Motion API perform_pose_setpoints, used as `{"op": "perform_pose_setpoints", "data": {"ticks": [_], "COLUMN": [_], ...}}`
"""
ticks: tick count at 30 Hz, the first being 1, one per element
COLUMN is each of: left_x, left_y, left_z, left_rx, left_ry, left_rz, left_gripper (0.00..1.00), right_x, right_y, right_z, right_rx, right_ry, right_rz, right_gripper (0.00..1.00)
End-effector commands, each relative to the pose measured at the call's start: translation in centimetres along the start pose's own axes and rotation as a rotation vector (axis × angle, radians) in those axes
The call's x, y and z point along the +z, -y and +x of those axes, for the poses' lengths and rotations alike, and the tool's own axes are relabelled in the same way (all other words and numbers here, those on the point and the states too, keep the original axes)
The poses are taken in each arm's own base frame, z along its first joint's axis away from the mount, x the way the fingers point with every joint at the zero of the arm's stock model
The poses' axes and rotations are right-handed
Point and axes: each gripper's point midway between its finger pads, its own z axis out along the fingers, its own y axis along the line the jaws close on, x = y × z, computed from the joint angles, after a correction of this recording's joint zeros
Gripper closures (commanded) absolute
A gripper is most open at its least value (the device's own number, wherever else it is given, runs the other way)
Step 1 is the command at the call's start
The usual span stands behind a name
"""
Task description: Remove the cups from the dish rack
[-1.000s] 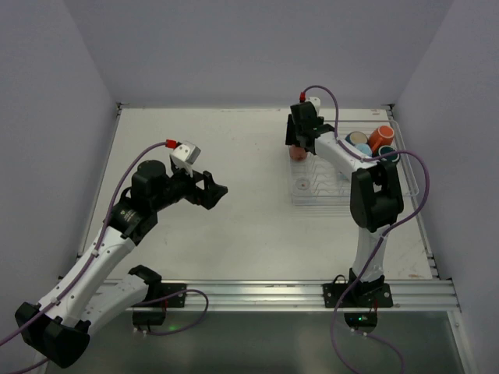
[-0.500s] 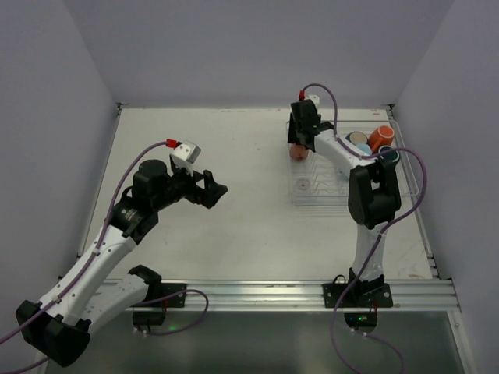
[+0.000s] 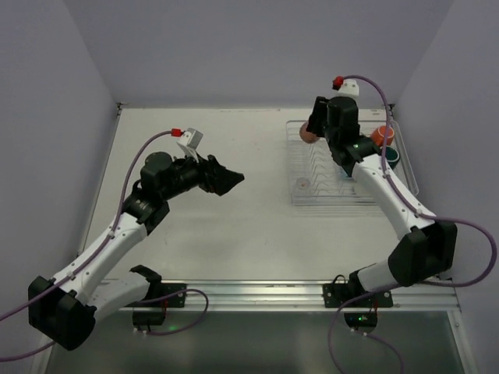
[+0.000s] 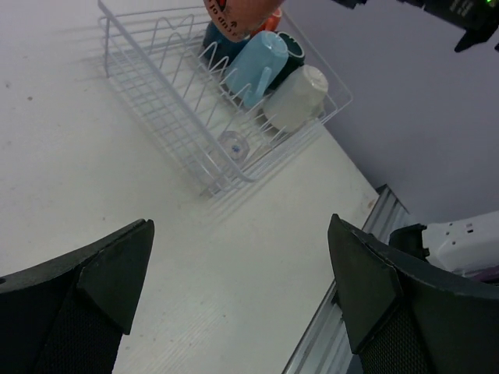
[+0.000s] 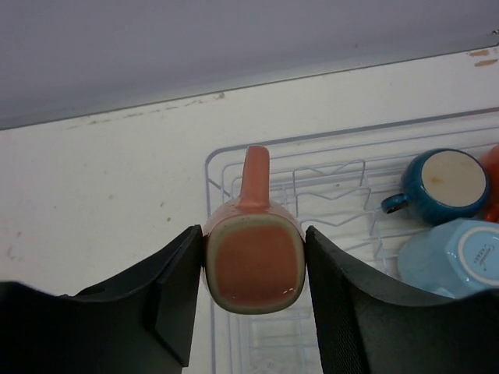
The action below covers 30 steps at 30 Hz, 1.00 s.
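My right gripper (image 5: 253, 269) is shut on a salmon-pink cup (image 5: 253, 261), pads on both sides, handle pointing away. It hangs over the far left corner of the white wire dish rack (image 5: 224, 167). From above, the right gripper (image 3: 312, 134) and pink cup (image 3: 309, 138) are over the rack (image 3: 327, 202). Still in the rack are a dark blue cup (image 5: 444, 183), a light blue cup (image 4: 257, 66), a white cup (image 4: 296, 97), an orange cup (image 3: 380, 135) and a clear tumbler (image 4: 234, 144). My left gripper (image 3: 230, 181) is open and empty over the table's middle, facing the rack.
The rack stands at the table's right side, near the right wall. A metal rail (image 3: 257, 294) runs along the near edge, where both arm bases are bolted. Purple cables loop off each arm.
The right gripper closed on the pink cup and raised it off the rack while its arm swung out to the right. The left arm reached further right toward the rack, still open.
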Motion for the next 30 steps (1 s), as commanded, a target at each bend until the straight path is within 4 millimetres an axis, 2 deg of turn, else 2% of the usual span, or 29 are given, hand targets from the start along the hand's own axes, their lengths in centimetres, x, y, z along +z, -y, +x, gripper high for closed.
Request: {"op": "perform_pose_setpoints", "data": {"ticks": [1,3,4,6,7,9,10,11,12,13,17,21,25,27,28,30], "left_x": [1.9,3.2,3.5,4.9,5.4,7.0,7.6,8.5,8.9,9.6,10.6,10.8,11.2,11.2,11.4,11.2], "left_y": [2.8,2.7,3.3,3.1,3.9,3.7,4.2,3.8,4.2,4.1,4.7,5.8,6.6,6.6,6.5,6.5], "left_z": [-2.0,-1.4,-2.2,-1.5,-1.8,-1.2,-0.9,-0.3,-0.6,-0.2,-0.5,-1.2,-0.9,-1.0,-1.0,-1.0], "left_rx": [-0.124,-0.175,-0.197,-0.241,-0.253,-0.273,-0.284,-0.295,-0.291,-0.305,-0.312,-0.319,-0.323,-0.32,-0.32,-0.313], "left_ry": [0.077,0.058,0.09,0.076,0.088,0.069,0.06,0.047,0.054,0.048,0.066,0.096,0.087,0.095,0.102,0.119], "left_rz": [0.172,0.208,0.246,0.257,0.293,0.29,0.3,0.292,0.302,0.296,0.319,0.366,0.4,0.403,0.401,0.406], "left_gripper": [0.0,0.0,0.0,0.0,0.02,0.04,0.05,0.05,0.06,0.08,0.14,0.27,0.52,0.59,0.69,0.83], "right_x": [-3.0,-4.4,-6.2,-8.0,-9.3,-10.3,-11.1,-11.7,-11.9,-12.2,-13.1,-13.0,-12.7,-12.7,-13.0,-13.3], "right_y": [-1.1,-2.7,-3.5,-5.6,-6.2,-7.1,-7.3,-7.7,-7.9,-8.0,-8.8,-9.2,-9.5,-10.0,-10.5,-10.9], "right_z": [-2.1,-0.9,-1.7,-0.6,-1.2,-0.4,-0.6,-1.0,0.3,0.4,1.7,3.0,4.3,5.2,5.4,5.9], "right_rx": [0.147,0.237,0.277,0.335,0.403,0.479,0.502,0.524,0.559,0.571,0.624,0.642,0.664,0.674,0.674,0.678], "right_ry": [0.089,0.062,0.084,0.057,0.06,0.041,0.05,0.065,0.022,0.02,-0.023,-0.065,-0.107,-0.135,-0.149,-0.164], "right_rz": [-0.126,-0.255,-0.326,-0.477,-0.532,-0.61,-0.639,-0.679,-0.706,-0.721,-0.804,-0.825,-0.847,-0.869,-0.885,-0.903], "right_gripper": [0.85,0.85,0.85,0.85,0.85,0.84,0.85,0.85,0.85,0.85,0.84,0.84,0.84,0.83,0.83,0.82]}}
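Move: The salmon cup is already held in the right hand, just ahead of its finger pads. It lies about 18 cm ahead of the left hand, 28 cm to its right and level with it. The open left gripper, where the cup is being taken, is some 17 cm back from the right hand and 28 cm to its left. In the rack, roughly 18 cm below the right hand, the light blue cup stands 4 cm ahead and 19 cm right, the navy cup 9 cm ahead and 18 cm right. The left fingers close most of the way onto the rim side of the salmon cup, while the right hand keeps its grip at the base. To meet there, the right hand draws back some 12 cm and left 9 cm, rolling its left side up and turning counter-clockwise; the left hand reaches right about 12 cm and slightly forward, dipping then partly rising, and rolls its left side down. ##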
